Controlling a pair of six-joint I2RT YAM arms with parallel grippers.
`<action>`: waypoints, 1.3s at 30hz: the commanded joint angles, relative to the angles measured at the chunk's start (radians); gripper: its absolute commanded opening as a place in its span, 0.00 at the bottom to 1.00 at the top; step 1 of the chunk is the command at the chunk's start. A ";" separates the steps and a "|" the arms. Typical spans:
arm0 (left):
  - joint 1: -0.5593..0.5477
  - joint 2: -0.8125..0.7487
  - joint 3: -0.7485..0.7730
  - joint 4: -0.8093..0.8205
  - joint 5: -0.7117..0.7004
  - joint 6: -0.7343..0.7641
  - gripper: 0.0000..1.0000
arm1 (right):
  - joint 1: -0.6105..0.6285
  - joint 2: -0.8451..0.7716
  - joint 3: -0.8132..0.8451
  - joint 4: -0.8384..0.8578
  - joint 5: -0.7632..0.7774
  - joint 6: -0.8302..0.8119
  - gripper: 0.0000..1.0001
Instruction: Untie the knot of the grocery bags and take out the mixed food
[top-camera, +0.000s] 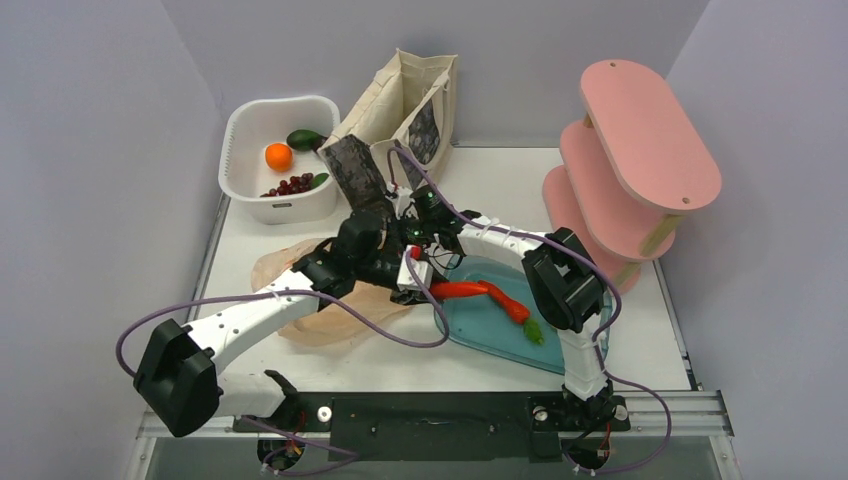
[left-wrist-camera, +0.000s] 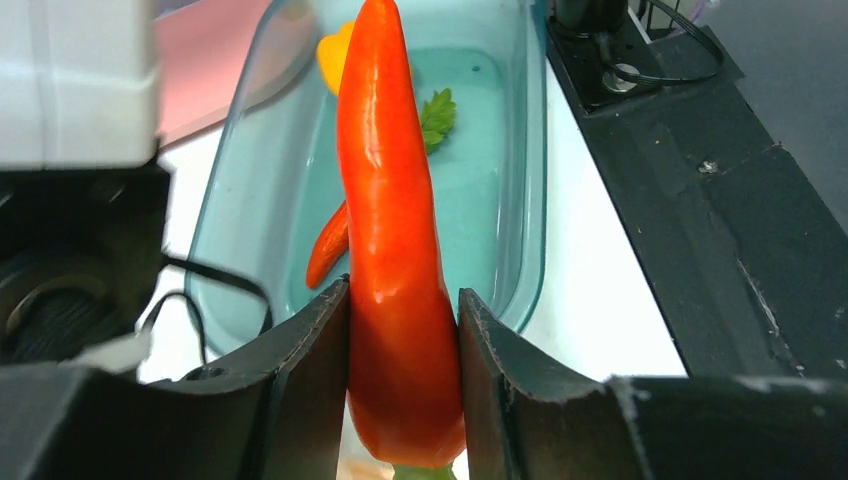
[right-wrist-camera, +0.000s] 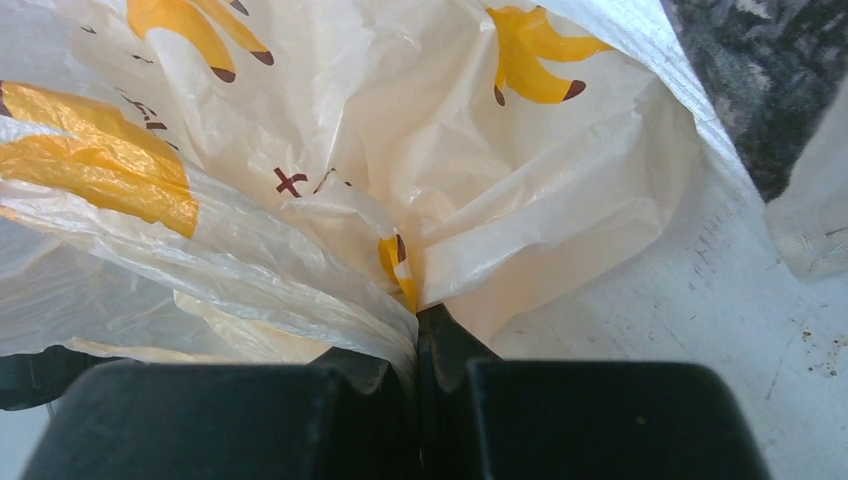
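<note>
My left gripper (left-wrist-camera: 403, 292) is shut on the thick end of a red chili pepper (left-wrist-camera: 390, 200), which hangs over the teal glass tray (left-wrist-camera: 525, 190). A second red chili pepper (top-camera: 512, 304) with a green top lies in that tray. The right gripper (right-wrist-camera: 417, 318) is shut on a fold of the thin plastic bag (right-wrist-camera: 330, 130), printed with yellow bananas. From above, that peach bag (top-camera: 318, 318) is held up under my left arm. Both grippers meet near the table's middle, the left gripper (top-camera: 408, 290) and the right gripper (top-camera: 402, 215). The cream canvas tote (top-camera: 415, 95) stands behind. No knot shows.
A white basket (top-camera: 240, 170) at the back left holds a round orange fruit (top-camera: 278, 156), a dark green avocado (top-camera: 303, 139) and red berries. A pink tiered shelf (top-camera: 640, 150) stands at the right. Something yellow (left-wrist-camera: 335, 55) lies at the tray's far end.
</note>
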 joint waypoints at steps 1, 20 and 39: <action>-0.116 0.022 0.007 0.114 -0.083 0.086 0.00 | -0.006 -0.011 0.031 0.018 -0.040 -0.039 0.00; -0.321 0.193 0.062 0.318 -0.334 0.224 0.20 | -0.060 0.038 0.003 0.001 -0.106 -0.134 0.00; -0.338 0.159 0.132 0.255 -0.511 0.064 0.61 | -0.068 0.054 0.033 0.011 -0.118 -0.121 0.00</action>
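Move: The left hand already grips a red carrot near its stem end, with the tip out over the blue tray. The landing spot is about 17 cm to that hand's right, 3 cm back and 15 cm below. Another carrot lies some 16 cm right and 1 cm ahead, and the yellow pepper about 26 cm right, level with the hand. From the right hand, which pinches the bag's rim, that spot is roughly 26 cm right, 15 cm back and 5 cm lower. The left hand lets the red carrot go over the tray. It carries it some 11 cm to the right, first easing back and about 3 cm down, then forward again while rolling about 20 degrees around its pointing direction. The fingers open late and the empty hand lifts about 3 cm. The right hand keeps its pinch on the bag, shifting a couple of centimetres right and down. ##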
